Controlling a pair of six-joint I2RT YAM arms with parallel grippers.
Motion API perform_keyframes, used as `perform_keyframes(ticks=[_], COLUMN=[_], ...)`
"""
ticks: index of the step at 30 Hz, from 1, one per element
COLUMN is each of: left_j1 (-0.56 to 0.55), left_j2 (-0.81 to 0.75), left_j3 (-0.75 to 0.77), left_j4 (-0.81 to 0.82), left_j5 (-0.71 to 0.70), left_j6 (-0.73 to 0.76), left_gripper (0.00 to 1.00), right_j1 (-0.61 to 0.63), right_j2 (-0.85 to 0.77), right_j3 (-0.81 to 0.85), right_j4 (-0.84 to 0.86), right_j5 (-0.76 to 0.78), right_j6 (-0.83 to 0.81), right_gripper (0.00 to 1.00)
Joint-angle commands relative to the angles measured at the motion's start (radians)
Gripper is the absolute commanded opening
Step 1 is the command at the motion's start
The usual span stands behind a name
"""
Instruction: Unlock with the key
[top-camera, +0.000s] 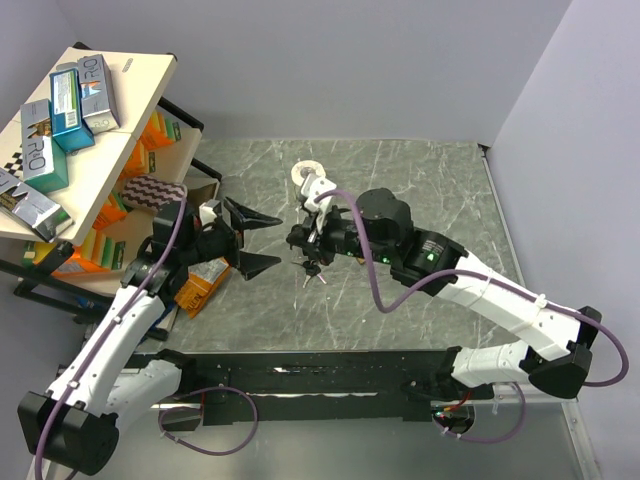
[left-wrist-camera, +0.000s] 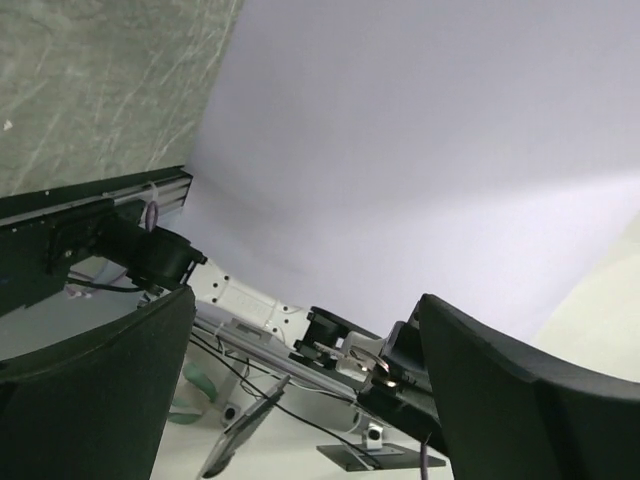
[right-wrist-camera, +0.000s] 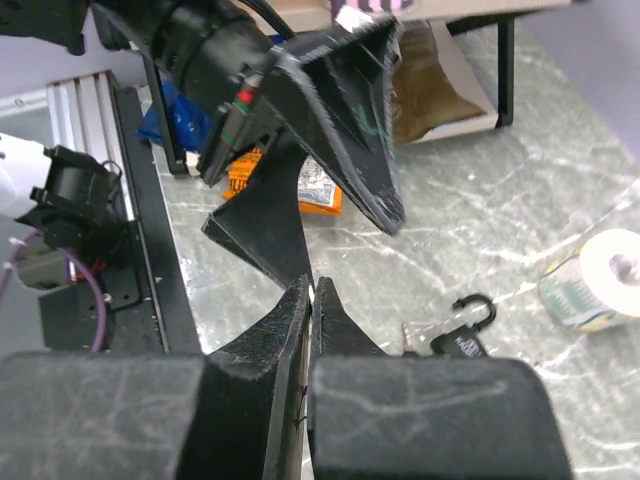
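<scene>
The small black padlock (right-wrist-camera: 462, 340) lies on the marble table with its shackle up, just right of my right gripper (right-wrist-camera: 311, 285). Beside it a thin key (right-wrist-camera: 405, 338) blade pokes out from behind my finger. From above, lock and key read as one dark cluster (top-camera: 311, 266) under my right gripper (top-camera: 297, 239). Its jaws are pressed together, with only a pale sliver between the tips. My left gripper (top-camera: 282, 238) is raised and wide open, pointing at the right one's tip from the left. Its black fingers (right-wrist-camera: 350, 130) loom close ahead, and nothing lies between them (left-wrist-camera: 305, 300).
A roll of white tape (top-camera: 310, 172) sits on the table beyond the grippers. A tilted shelf unit with several boxes (top-camera: 70, 110) stands at the left, and an orange packet (top-camera: 200, 285) lies under my left arm. A black rail (top-camera: 300, 365) runs along the near edge. Walls close in at the back and right.
</scene>
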Motion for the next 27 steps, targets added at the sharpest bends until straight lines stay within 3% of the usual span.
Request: perform_keyframes(ticks=[1, 10, 17, 27], left_j1=[0.003, 0.001, 0.003, 0.001], left_j2=[-0.03, -0.039, -0.059, -0.092], left_j3=[-0.013, -0.052, -0.086, -0.109], left_j4=[0.022, 0.05, 0.068, 0.024], left_j5=[0.03, 0.127, 0.176, 0.237], left_j6=[-0.232, -0.307, -0.373, -0.399], left_gripper=[0.99, 0.93, 0.7, 0.5], right_j1=[0.049, 0.119, 0.171, 0.256], right_j2=[-0.01, 0.03, 0.062, 0.074], right_j3=[0.003, -0.006, -0.001, -0.06], right_j4=[0.075, 0.104, 0.087, 0.123], right_j5=[0.045, 0.02, 0.013, 0.146], right_j6=[-0.123, -0.252, -0.337, -0.484], right_gripper=[0.0, 0.0, 0.0, 0.0])
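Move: Clamped in the shut right fingertips, the small key lies about 6 cm to the left hand's right, 3 cm back and 6 cm above it. From the right hand, the open left fingers are some 6 cm left, 3 cm ahead and 6 cm down. Roughly 33 cm below the right hand are the black padlock, 8 cm ahead and 2 cm right, and the key bunch, 4 cm ahead and 2 cm right. Bringing the small key towards the left gripper, the right hand travels about 5 cm left and 5 cm back, sinking 3 cm mostly late on; it keeps shut, rolls some 20 degrees and swings counter-clockwise. The left hand eases about 3.5 cm back, turning slightly clockwise, and closes from wide open to about half around the right fingertips, without a visible grip yet. ##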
